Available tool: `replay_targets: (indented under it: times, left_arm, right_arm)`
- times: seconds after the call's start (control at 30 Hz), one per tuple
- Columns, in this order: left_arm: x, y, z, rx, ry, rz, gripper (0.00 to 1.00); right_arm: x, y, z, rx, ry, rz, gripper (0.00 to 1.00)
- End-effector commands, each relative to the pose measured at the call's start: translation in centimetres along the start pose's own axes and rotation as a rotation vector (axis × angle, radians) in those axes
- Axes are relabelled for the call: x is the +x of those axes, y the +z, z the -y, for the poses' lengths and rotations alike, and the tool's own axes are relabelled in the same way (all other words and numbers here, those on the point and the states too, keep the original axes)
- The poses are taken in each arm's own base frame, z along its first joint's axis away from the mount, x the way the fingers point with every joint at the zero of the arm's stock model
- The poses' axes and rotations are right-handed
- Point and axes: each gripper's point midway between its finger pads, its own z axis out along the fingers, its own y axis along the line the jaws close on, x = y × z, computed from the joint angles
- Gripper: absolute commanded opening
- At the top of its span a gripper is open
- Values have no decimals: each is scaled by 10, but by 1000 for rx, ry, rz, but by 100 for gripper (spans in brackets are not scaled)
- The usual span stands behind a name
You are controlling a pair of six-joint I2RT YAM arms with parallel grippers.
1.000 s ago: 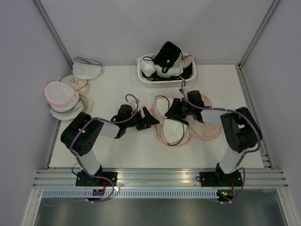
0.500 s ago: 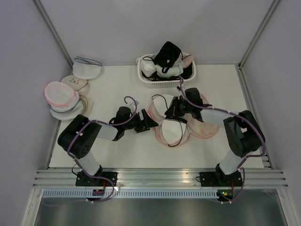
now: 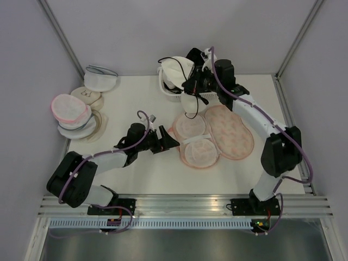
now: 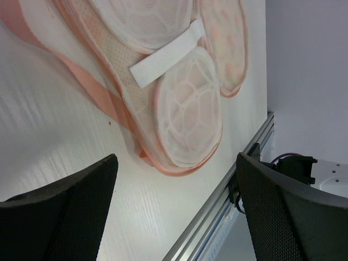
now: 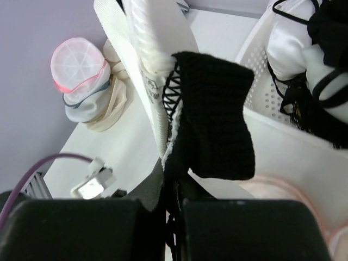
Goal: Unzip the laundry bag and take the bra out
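Observation:
The laundry bag [image 3: 231, 130] lies unzipped and spread flat at mid-table, its floral half on the right and its mesh inner cups [image 3: 194, 140] on the left; the left wrist view shows those cups [image 4: 185, 103] too. My right gripper [image 3: 191, 87] is shut on the whitish bra [image 3: 174, 70], held up in the air at the white basket's near left corner. In the right wrist view the bra [image 5: 157, 65] and its dark band [image 5: 217, 125] hang from the shut right gripper [image 5: 174, 196]. My left gripper [image 3: 166, 140] stands open just left of the bag, with nothing between its fingers [image 4: 81, 201].
A white basket [image 3: 171, 97] at the back holds a black bra [image 3: 196, 57] and other garments [image 5: 293, 38]. Round mesh bags [image 3: 70, 109] are stacked at the far left, with another [image 3: 100, 79] behind them. The table's metal front rail [image 4: 228, 212] runs well in front of the left gripper.
The right gripper shut on the bra inside the open bag and lifted it up and back toward the basket. The left gripper stayed open beside the bag, and rose a little.

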Motion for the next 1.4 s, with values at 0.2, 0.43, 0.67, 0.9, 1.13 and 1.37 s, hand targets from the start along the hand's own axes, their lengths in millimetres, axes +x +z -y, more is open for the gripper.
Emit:
replay_targets:
  times: [0.2,0.43,0.67,0.9,1.13,1.37]
  left_arm:
    - [12,-13,-6,-12,26,-3,93]
    - [17,-18,-9,-17,21,-4,93]
    - [21,-22,-14,-35,3,-8,93]
    - [20,-20,-20,-58,-8,-10,93]
    - [22,-11,-24,-60,-32,-44,93]
    - [25,-9,-25,-49,-47,-48,93]
  right_arm:
    - [-42,115,35,-81,-15,93,0]
    - [-84,169,36,-207,10,259,0]
    - [-127,183,80,-105,84,581,0]
    - [-107,181,187,389,130,694,0]
    - [-66,151,260,825,121,632,0]
    - [-62,146,257,784,77,537,29]
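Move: Straight ahead of the right hand, which already holds the bra high, the white basket lies about 22 cm farther out, 2 cm to the right and some 20 cm below. The black garment on its heap is about 3 cm beyond the basket's middle, with pinkish cloth roughly 9 cm to that garment's right. The opened laundry bag is some 10 cm back, 5 cm right and 27 cm below. From the left hand the basket lies about 39 cm ahead, 8 cm right, slightly lower. Carrying the bra out over the basket, the right hand sweeps about 27 cm forward, drifting left at first, then swings back right and sinks 13 cm in all while the wrist turns some 55 degrees clockwise until the fingers point forward; over the heap they start to open. The left hand, open and empty, backs off and lowers a few centimetres, away from the laundry bag. ##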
